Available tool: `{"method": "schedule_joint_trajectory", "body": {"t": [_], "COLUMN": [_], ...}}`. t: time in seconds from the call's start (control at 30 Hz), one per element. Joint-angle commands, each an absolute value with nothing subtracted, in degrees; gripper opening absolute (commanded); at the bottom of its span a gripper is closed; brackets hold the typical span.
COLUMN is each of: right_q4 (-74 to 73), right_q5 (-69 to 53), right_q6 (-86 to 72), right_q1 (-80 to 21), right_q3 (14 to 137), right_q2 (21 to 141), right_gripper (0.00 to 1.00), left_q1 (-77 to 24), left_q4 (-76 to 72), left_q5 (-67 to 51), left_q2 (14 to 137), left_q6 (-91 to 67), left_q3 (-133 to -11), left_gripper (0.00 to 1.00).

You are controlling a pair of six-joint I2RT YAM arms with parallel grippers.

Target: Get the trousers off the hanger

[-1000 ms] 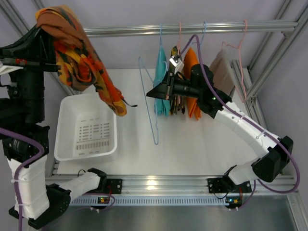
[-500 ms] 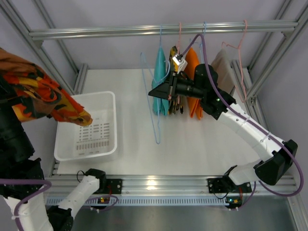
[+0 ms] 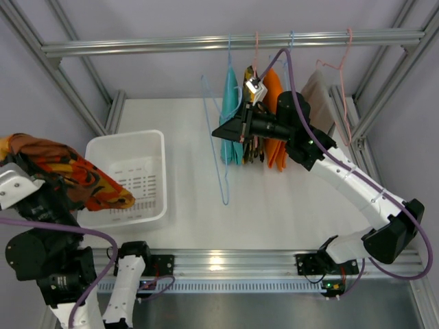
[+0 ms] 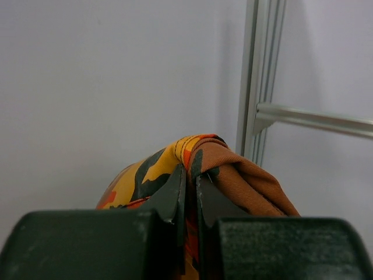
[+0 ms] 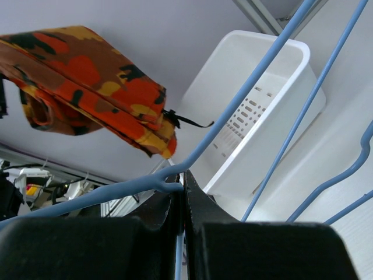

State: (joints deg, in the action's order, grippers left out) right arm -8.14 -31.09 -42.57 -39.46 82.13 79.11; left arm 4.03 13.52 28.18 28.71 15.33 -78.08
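The patterned orange, red, yellow and brown trousers [image 3: 75,181] hang from my left gripper, over the left rim of the white basket [image 3: 156,140]. My left gripper [image 4: 189,175] is shut on a fold of their cloth [image 4: 250,178]; in the top view the cloth hides the fingers. An empty blue wire hanger [image 3: 221,164] hangs at the centre, and my right gripper [image 3: 217,133] is shut on its wire [image 5: 233,111]. The right wrist view shows the patterned trousers [image 5: 87,70] off to the left. Teal trousers [image 3: 230,103] hang from the rail [image 3: 171,45].
An orange garment [image 3: 274,89] and a beige one [image 3: 317,96] also hang on hangers from the rail, right of the teal one. The white basket [image 5: 280,87] stands at the table's left. Aluminium frame posts [image 3: 82,75] run along both sides.
My left arm has swung down and toward the near left, carrying the patterned trousers from high above the basket to its left rim. The right gripper has barely moved.
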Motion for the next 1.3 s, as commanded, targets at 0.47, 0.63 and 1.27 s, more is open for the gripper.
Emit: {"method": "schedule_joint_trajectory", "body": {"t": [0.47,0.63,1.27], "right_q4": [-6.2,-6.2,-6.6], "right_q5": [-30.9,-31.0,-31.2], "right_q6": [-41.9,-41.8,-41.7], "right_q1": [-38.8,-38.7,-38.0], "right_q3": [81.1,81.2,82.4], "right_q2": [75.5,75.8,78.3], "right_gripper": [0.00,0.00,0.00], "left_q1": [10.6,10.6,10.5], "left_q4": [23.7,28.4,22.7], "left_q5": [18.7,20.0,16.1], "left_q2": [26.8,33.7,46.8], "left_q6": [0.0,-7.1,-16.5], "left_q3": [-69.0,-71.9,-58.0], "left_gripper": [0.00,0.00,0.01]}}
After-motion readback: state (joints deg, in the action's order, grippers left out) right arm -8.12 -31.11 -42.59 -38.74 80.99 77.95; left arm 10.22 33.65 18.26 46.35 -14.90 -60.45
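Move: The camouflage trousers hang from the left fingers, their middle about 4 cm ahead, 9 cm to the right and 9 cm below. The white bin they are headed for has its middle roughly 13 cm ahead of the left hand, 3 cm to its right and some 48 cm below. From the right hand, that bin lies about 31 cm to the left, 2 cm back and 32 cm below. The trousers, still pinched by the left fingers, are lowered about 26 cm and carried some 16 cm forward into the white bin. The left hand drops fast at first, eases, then sinks and reaches forward together, its fingers tipping over from pointing upward to downward. The right hand stays nearly in place, gripping the empty blue hanger. ##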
